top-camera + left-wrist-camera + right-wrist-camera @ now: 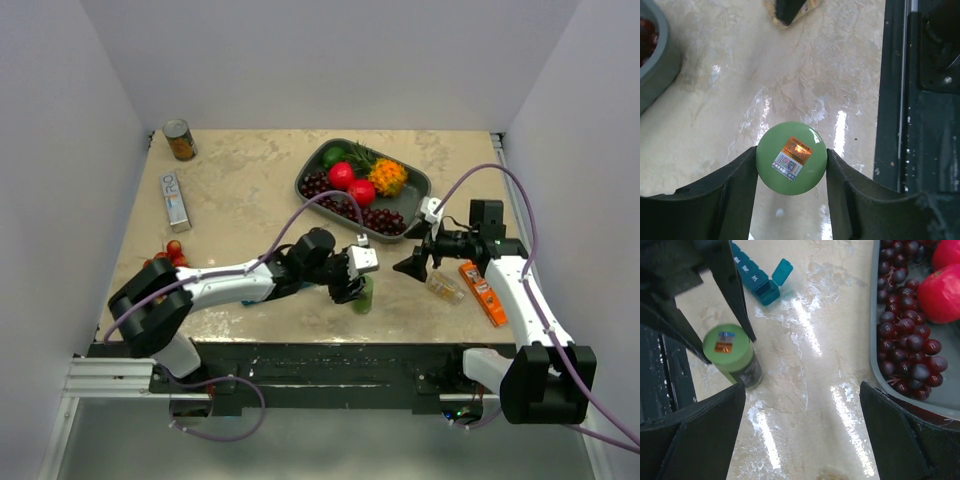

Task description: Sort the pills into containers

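A pill bottle with a green cap [791, 157] is held up off the marble table near the front edge, also seen as the bottle [363, 296] [730, 352]. My left gripper [791, 156] [353, 284] is shut on it, one dark finger pressed against each side of the cap. The teal containers strip [755, 277] lies just beyond the bottle with one end lid [782, 271] flipped up; the left arm hides it in the top view. My right gripper [802, 387] [412, 265] hangs open to the right of the bottle, holding nothing. No loose pills show.
A dark grey fruit tray [415, 190] [875, 340] with grapes and red fruit sits at back right. An orange packet [483, 292] and a clear small tub [444, 287] lie under the right arm. A can [180, 140], a silver box [175, 198] and small tomatoes [172, 252] are at left.
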Tool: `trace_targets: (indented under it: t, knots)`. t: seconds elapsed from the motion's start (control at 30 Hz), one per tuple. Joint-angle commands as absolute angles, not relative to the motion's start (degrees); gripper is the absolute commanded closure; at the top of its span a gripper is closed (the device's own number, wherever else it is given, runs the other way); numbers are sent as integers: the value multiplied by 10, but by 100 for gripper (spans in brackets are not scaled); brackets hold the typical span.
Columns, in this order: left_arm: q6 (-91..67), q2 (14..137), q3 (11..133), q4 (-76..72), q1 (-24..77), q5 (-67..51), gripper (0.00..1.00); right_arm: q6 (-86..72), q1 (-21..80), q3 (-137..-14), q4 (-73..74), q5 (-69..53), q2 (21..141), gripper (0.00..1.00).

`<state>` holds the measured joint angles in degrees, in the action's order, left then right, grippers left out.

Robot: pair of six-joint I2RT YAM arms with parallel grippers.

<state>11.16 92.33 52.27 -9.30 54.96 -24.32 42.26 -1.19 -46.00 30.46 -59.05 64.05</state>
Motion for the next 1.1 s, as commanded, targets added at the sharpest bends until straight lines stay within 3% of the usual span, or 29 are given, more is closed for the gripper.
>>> trace_targets:
  t: [0.0,0.13,0.47,0.63,1.07]
  knots:
    - [-68,799,463,-203,544,-178,100,527,-14,-479,391,-644,628,1]
    - [-191,725,425,-197,543,-101,100,584,-4,-497,454,-666,638,1]
    - [-334,585,328,-243,539,-16,100,666,177,-634,606,-618,739,1]
    - [-343,571,324,-249,538,-18,100,577,256,-623,541,-586,753,1]
    - [-345,566,317,-297,539,-36,100,480,291,-606,445,-573,770,4]
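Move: The green-capped bottle is already in the left fingers, gripped round its cap, its middle about 4 cm below that hand and 1 cm to its right; the blue pill organizer lies some 22 cm to that hand's left, 3 cm farther out and 8 cm down. From the open right hand the bottle is about 8 cm back, 10 cm left and 10 cm lower. The clear jar lies 12 cm to the right hand's right, 2 cm back and 14 cm below; the fruit tray's middle is some 26 cm ahead, 11 cm left and 13 cm below. Keeping its grip on the cap, the left hand carries the bottle up about 12 cm and left about 8 cm, first sideways and then mostly up, while its wrist swings counter-clockwise and levels out so that the bottle's base tips out towards the right hand. The right hand comes to meet it, first mainly back and then mainly left, at nearly one height, turning some 30 degrees counter-clockwise with its fingers staying wide open until they stand on either side of the bottle's body below the cap, without closing on it. ##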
